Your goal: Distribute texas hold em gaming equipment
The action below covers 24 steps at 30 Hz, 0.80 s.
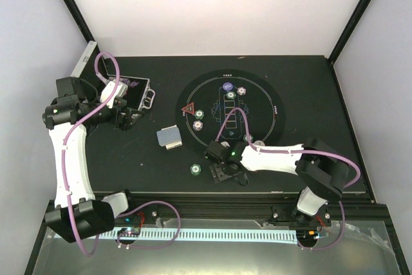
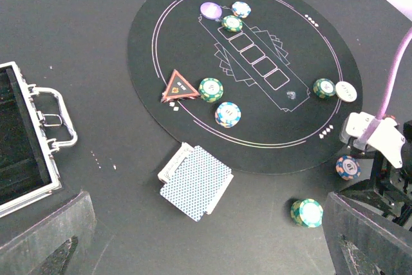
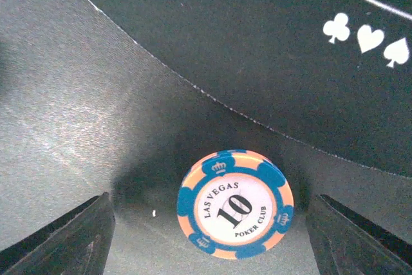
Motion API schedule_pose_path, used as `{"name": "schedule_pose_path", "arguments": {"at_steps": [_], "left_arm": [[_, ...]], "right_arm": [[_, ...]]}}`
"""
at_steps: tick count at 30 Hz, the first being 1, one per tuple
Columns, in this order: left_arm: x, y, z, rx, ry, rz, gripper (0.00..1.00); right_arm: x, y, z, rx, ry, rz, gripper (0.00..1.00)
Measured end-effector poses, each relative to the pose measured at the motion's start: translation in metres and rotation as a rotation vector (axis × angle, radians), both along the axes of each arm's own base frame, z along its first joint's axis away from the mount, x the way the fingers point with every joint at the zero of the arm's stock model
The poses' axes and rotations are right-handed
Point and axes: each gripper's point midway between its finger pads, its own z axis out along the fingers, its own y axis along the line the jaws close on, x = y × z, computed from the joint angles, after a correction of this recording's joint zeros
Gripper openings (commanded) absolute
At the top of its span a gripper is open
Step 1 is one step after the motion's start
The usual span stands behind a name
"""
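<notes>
A deck of blue-backed cards [image 1: 168, 137] lies left of the round mat; in the left wrist view [image 2: 195, 181] the cards are slightly fanned. A red triangle marker [image 1: 188, 109], several chips and a purple-blue disc [image 1: 227, 86] sit on the mat. A green chip [image 1: 196, 169] lies off the mat near the front. My right gripper [image 1: 225, 170] is low over the table, open, with its fingers [image 3: 71, 239] on either side of a blue and orange "10" chip [image 3: 235, 204], not touching it. My left gripper [image 1: 127, 117] is open and empty beside the case.
The open silver case [image 1: 132, 94] stands at the back left, its handle [image 2: 55, 117] facing the mat. The round black mat [image 1: 257, 117] fills the table's middle. A white disc [image 2: 346, 91] and a green chip [image 2: 324, 87] sit at the mat's near right rim.
</notes>
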Motion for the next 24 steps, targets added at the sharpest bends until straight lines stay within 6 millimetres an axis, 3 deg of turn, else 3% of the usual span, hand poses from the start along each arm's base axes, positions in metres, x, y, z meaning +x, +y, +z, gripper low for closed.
{"name": "schedule_pose_path", "arguments": {"at_steps": [8,24], "left_arm": [[0.0001,0.0000,0.0000,0.000,0.000,0.000,0.99],[0.0014,0.0005,-0.0018,-0.002,0.008,0.000,0.99]], "right_arm": [[0.0008,-0.0036,-0.0067,-0.014,-0.003,-0.012,0.56],[0.0026,-0.0084,-0.0067,-0.033,-0.006,-0.011,0.52]]}}
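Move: Just under the open right gripper stands the white-and-blue "10" chip stack, about 1 cm to its right and 1 cm below. On the near table, the loose green chip stack is about 10 cm to the left, level with this hand; the green chips on the mat lie some 11 cm ahead and 8 cm right, and the white dealer button 8 cm ahead and 12 cm right. From the left hand, the "10" stack is roughly 10 cm back, 30 cm right and 28 cm down. Closing on the "10" chip stack, the right gripper first sinks its last half centimetre or so, fingers pointing almost straight down, then brings them from wide open to about half open until the pads pinch the stack's two sides. As they shut, the hand eases about 1 cm to the right, centring over the stack, with no real wrist turn and no lift yet. ##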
